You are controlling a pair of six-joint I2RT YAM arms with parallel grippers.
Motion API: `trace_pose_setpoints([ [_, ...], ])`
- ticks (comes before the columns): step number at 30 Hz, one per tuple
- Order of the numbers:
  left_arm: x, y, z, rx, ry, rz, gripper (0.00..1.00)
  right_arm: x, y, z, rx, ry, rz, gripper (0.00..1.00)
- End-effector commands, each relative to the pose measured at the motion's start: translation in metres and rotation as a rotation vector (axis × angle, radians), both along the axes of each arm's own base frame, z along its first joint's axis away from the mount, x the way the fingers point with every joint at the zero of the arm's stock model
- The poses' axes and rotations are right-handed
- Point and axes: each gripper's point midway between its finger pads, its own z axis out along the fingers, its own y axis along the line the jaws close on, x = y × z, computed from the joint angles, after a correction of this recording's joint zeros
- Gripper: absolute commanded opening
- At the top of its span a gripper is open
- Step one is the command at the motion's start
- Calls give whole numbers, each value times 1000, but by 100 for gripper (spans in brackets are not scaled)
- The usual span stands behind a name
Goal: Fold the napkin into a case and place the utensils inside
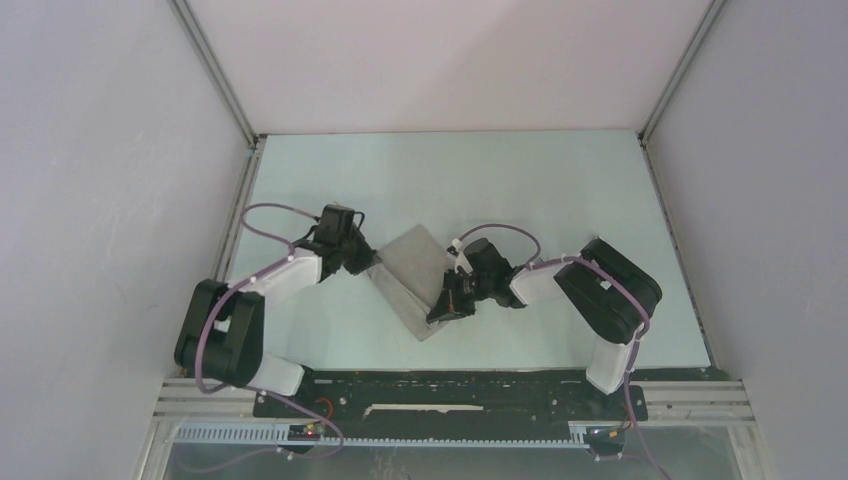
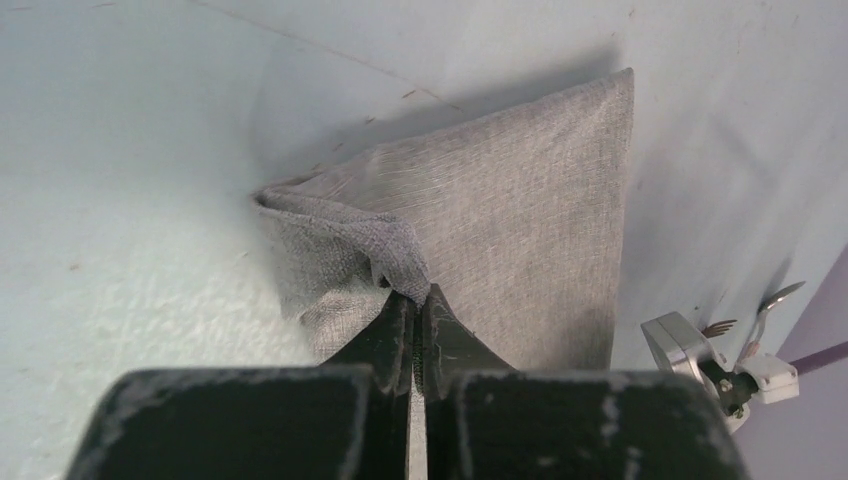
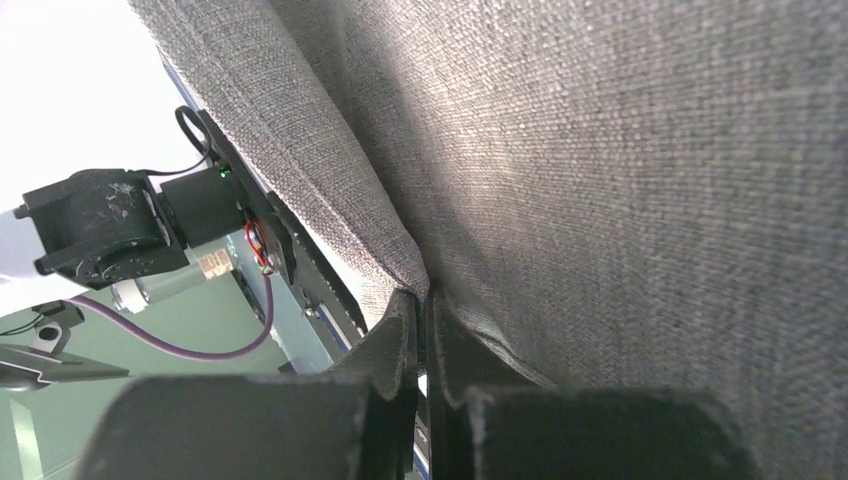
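Note:
The grey-beige napkin (image 1: 412,272) lies mid-table, folded into a broad slanted shape; no narrow case is in view. My left gripper (image 1: 372,263) is at its left corner, shut on a raised, bunched fold of the napkin (image 2: 520,200) at the left gripper tips (image 2: 420,296). My right gripper (image 1: 447,302) is at its right edge. There the napkin (image 3: 620,150) fills the wrist view, and the right gripper (image 3: 424,300) is shut on its hem. The utensils show only past the cloth in the left wrist view: fork tines (image 2: 718,327) and a spoon (image 2: 776,296).
The right arm's wrist hardware (image 2: 690,345) sits just in front of the utensils. A black rail (image 1: 440,385) with the arm bases runs along the near edge. The left arm's base (image 3: 100,225) and a purple cable (image 3: 190,345) show in the right wrist view. Walls enclose the table on three sides.

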Motion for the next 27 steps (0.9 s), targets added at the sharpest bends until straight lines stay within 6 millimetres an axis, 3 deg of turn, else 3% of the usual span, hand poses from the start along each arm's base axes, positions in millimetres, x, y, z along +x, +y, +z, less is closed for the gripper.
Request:
trace_pose_setpoints([
  [1,23,-16,6,35,-10,0,0,-1,-16,-8,-26,9,23,0],
  [9,44,-30,-2,41,15,-17,0,7,-25,-10,-42,-10,12,0],
  [19,55,-36,-10,38,31,-17,0,14,-33,-13,-98,-40,16,0],
  [27,62,-37,-1,29,1,-9,0,26,-43,-3,-125,-84,-1,0],
])
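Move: The left fingers already pinch one end of the napkin's turned-up edge; the napkin's middle lies about 9 cm to the right, 5 cm back and 4 cm below them, its far corner some 11 cm ahead, 10 cm right and 4 cm lower. The right fingers already hold the edge's near end: the napkin's middle is about 10 cm ahead and 5 cm left of them, its near corner 5 cm back and 3 cm left, both roughly 1 cm lower. With fingers shut on the turned-up edge, the left hand carries its end over the napkin, about 3 cm forward and as far right, sinking about 3 cm mostly after the sideways part and easing to a stop just above the layer below, while its fingertips tip down some 5 degrees. The right hand keeps its pinch low on the near end and draws it roughly 3 cm right and 2 cm forward, hardly changing height, so that both ends of the edge travel together towards the napkin's far-right side. ##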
